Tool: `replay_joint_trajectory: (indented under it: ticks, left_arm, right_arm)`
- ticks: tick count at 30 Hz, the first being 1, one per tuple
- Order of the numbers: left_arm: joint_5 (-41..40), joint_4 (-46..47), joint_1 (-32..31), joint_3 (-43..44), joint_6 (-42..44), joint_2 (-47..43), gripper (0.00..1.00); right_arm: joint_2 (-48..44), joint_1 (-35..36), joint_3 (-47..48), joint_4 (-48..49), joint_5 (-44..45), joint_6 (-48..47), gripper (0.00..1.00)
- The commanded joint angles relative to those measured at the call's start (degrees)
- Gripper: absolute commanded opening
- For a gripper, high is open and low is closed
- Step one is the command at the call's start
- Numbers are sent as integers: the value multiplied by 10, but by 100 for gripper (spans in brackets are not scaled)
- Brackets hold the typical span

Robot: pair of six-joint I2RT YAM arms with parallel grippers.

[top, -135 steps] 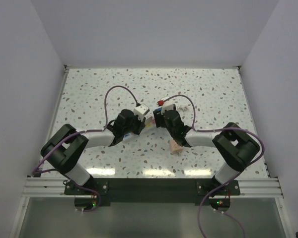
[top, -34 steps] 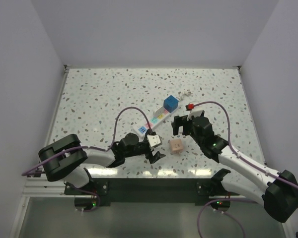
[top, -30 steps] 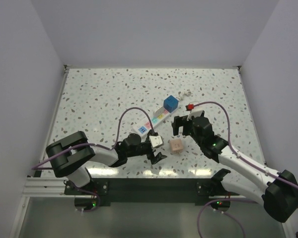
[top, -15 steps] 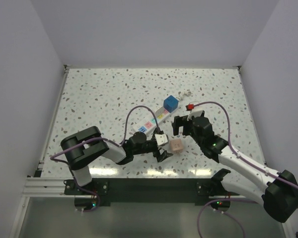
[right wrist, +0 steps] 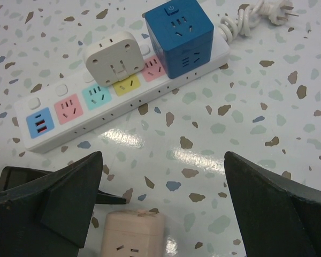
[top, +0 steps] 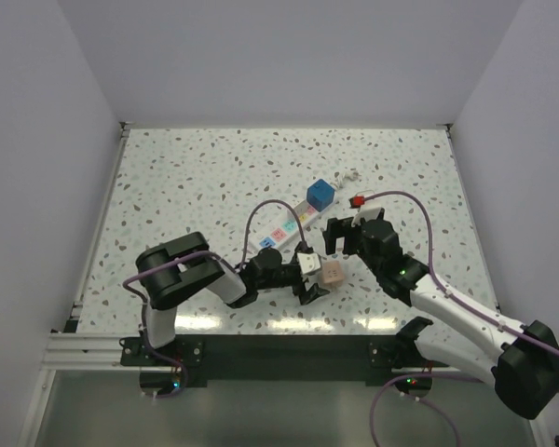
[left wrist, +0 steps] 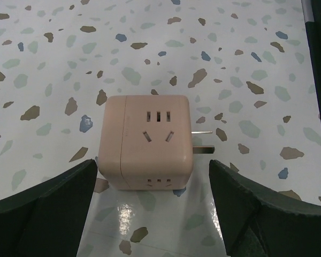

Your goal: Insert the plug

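The plug is a pink cube adapter (top: 332,273) (left wrist: 145,140) lying on the speckled table, its metal prongs (left wrist: 202,141) pointing sideways. My left gripper (top: 317,277) (left wrist: 152,167) is open, its fingertips on either side of the cube's near end without touching it. The white power strip (top: 281,231) (right wrist: 69,134) lies diagonally behind, with a blue cube (top: 320,195) (right wrist: 179,35) and a white adapter (right wrist: 113,58) plugged in. My right gripper (top: 341,237) (right wrist: 163,156) hangs open and empty between the strip and the pink cube (right wrist: 134,235).
The strip's coiled white cord and plug (right wrist: 257,13) (top: 350,174) lie at its far end. Purple cables arc above both arms. White walls close in the table on three sides.
My left arm has swung right along the table's near side until its open fingers flank the pink cube. The right arm has lifted away from the strip and opened its gripper wider, and the cube has stayed put.
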Motion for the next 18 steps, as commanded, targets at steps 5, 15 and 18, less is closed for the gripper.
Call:
replay_joint_trajectory:
  ticks: [5, 15, 18]
  left_arm:
    - [19, 63, -4, 26, 9, 39, 74]
    - [-6, 108, -4, -6, 48, 6, 0]
    - [-27, 65, -3, -19, 85, -32, 0]
  right_arm:
    - [2, -2, 3, -1, -4, 17, 99]
    - [36, -1, 18, -30, 0, 20, 99]
    - [30, -1, 24, -35, -7, 19, 99]
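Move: Between the left hand's open fingers the pink plug already stands, its middle only about 1 cm farther to the right and 2 cm below the hand point, prongs towards the bases. From that hand the power strip's middle lies some 13 cm ahead and 7 cm left; the blue plug on the strip is about 18 cm ahead and 2 cm left. From the right hand, the pink plug lies about 9 cm back, 1 cm left and 11 cm below. Sinking about 1.5 cm around the pink plug, the left hand closes its fingers from wide open to roughly two thirds and pinches the plug across its far and prong-side faces, then eases up half a centimetre and draws back about 1 cm to the left. The open, empty right hand dips about 3 cm towards the pink plug, its fingers tipping slightly down. ##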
